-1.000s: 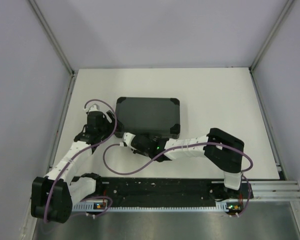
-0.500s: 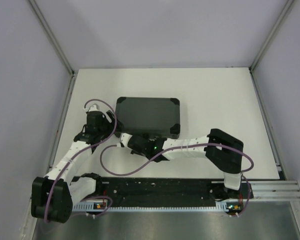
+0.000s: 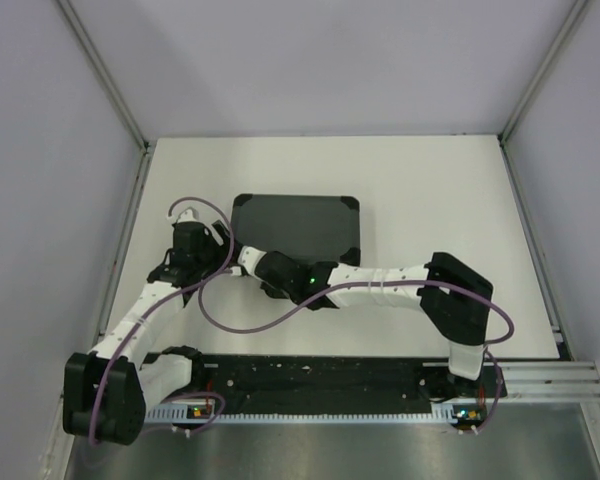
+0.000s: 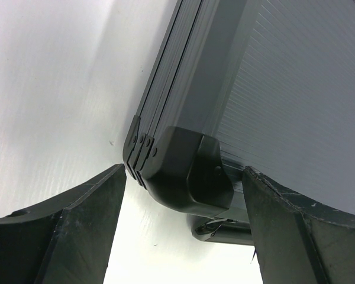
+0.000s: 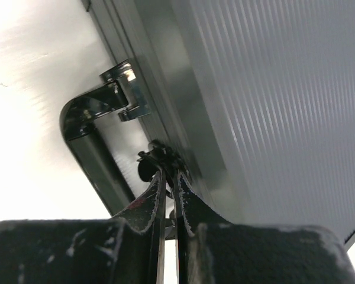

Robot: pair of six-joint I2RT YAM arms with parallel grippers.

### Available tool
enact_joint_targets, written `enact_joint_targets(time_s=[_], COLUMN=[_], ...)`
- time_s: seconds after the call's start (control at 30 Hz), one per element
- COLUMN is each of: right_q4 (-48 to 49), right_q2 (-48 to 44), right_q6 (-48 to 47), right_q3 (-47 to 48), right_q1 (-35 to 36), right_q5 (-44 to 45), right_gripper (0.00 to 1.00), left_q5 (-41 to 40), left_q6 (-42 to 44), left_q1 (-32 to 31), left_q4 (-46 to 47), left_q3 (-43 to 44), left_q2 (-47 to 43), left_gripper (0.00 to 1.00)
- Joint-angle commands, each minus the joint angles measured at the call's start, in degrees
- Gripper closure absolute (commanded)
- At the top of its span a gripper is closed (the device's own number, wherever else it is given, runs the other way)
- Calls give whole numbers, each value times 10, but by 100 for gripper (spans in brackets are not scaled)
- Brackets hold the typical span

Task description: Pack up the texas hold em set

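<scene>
The texas hold em set shows only as its black hard case, which lies closed and flat on the white table. My left gripper is open. Its jaws straddle the case's near left corner cap without touching it. My right gripper is shut. Its tips press against a small latch on the case's front side, just beside the black handle. I cannot tell whether anything thin is pinched between them. Chips, card boxes and buttons are out of view.
Grey walls close in the table on the left, back and right. A metal rail with both arm bases runs along the near edge. Purple cables loop over the table in front of the case.
My right gripper has closed and risen, moving a little toward the case. The left arm and the case have stayed put.
</scene>
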Motion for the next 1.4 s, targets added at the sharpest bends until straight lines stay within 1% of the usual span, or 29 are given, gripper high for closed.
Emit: enact_joint_targets(time_s=[0.0, 0.33, 0.5, 0.53, 0.63, 0.77, 0.83, 0.97, 1.17, 1.23, 1.37], right_q4=[49, 44, 28, 19, -2, -16, -16, -23, -21, -13, -16], right_q2=[-4, -7, -17, -21, -44, -91, -116, -156, -204, -225, -255], right_q6=[-4, 43, 65, 71, 96, 145, 169, 188, 224, 234, 293], right_q3=[58, 74, 75, 75, 71, 50, 34, 12, -38, -63, -96], right_q1=[-14, -18, -28, -31, -37, -56, -68, -96, -164, -188, -249], right_q5=[91, 172, 151, 140, 100, 33, 15, -6, -34, -51, -91], right_gripper=[100, 100, 99, 96, 82, 65, 59, 51, 34, 30, 25], left_q5=[-23, -14, -14, -14, -14, -18, -19, -17, -14, 13, 75], left_q6=[25, 27, 29, 31, 33, 41, 43, 49, 54, 56, 33], left_q1=[6, 6, 6, 7, 7, 7, 7, 7, 7, 7, 7], left_q4=[-70, -67, -71, -72, -79, -96, -103, -117, -129, -138, -145], left_q3=[-9, -2, -1, 0, 6, 27, 44, 76, 106, 115, 117], left_q2=[28, 51, 56, 56, 52, 38, 33, 28, 29, 31, 24], left_gripper=[17, 21, 21, 21, 21, 21, 20, 19, 18, 17, 18])
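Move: The closed case's centre latch is right at the right hand's shut fingertips, about 1 cm ahead and 1 cm below. The front right corner, towards which this hand goes, is some 16 cm to its right and 2 cm ahead; the handle is about 4 cm back and 3 cm below, straight behind. That same front right corner lies roughly 31 cm to the left hand's right, 3 cm back and 3 cm lower. The centre latch is left by the right hand's closed fingertips, which come free forward and upward, then sweep right over the lid towards the case's right end: some 12 cm right, 9 cm up and 7 cm forward in all. On the way the hand turns clockwise, rolls left side up by nearly 30 degrees and opens wide. At the front left corner the open left hand edges forward 1 cm, then backs off and rises about 1.5 cm. ##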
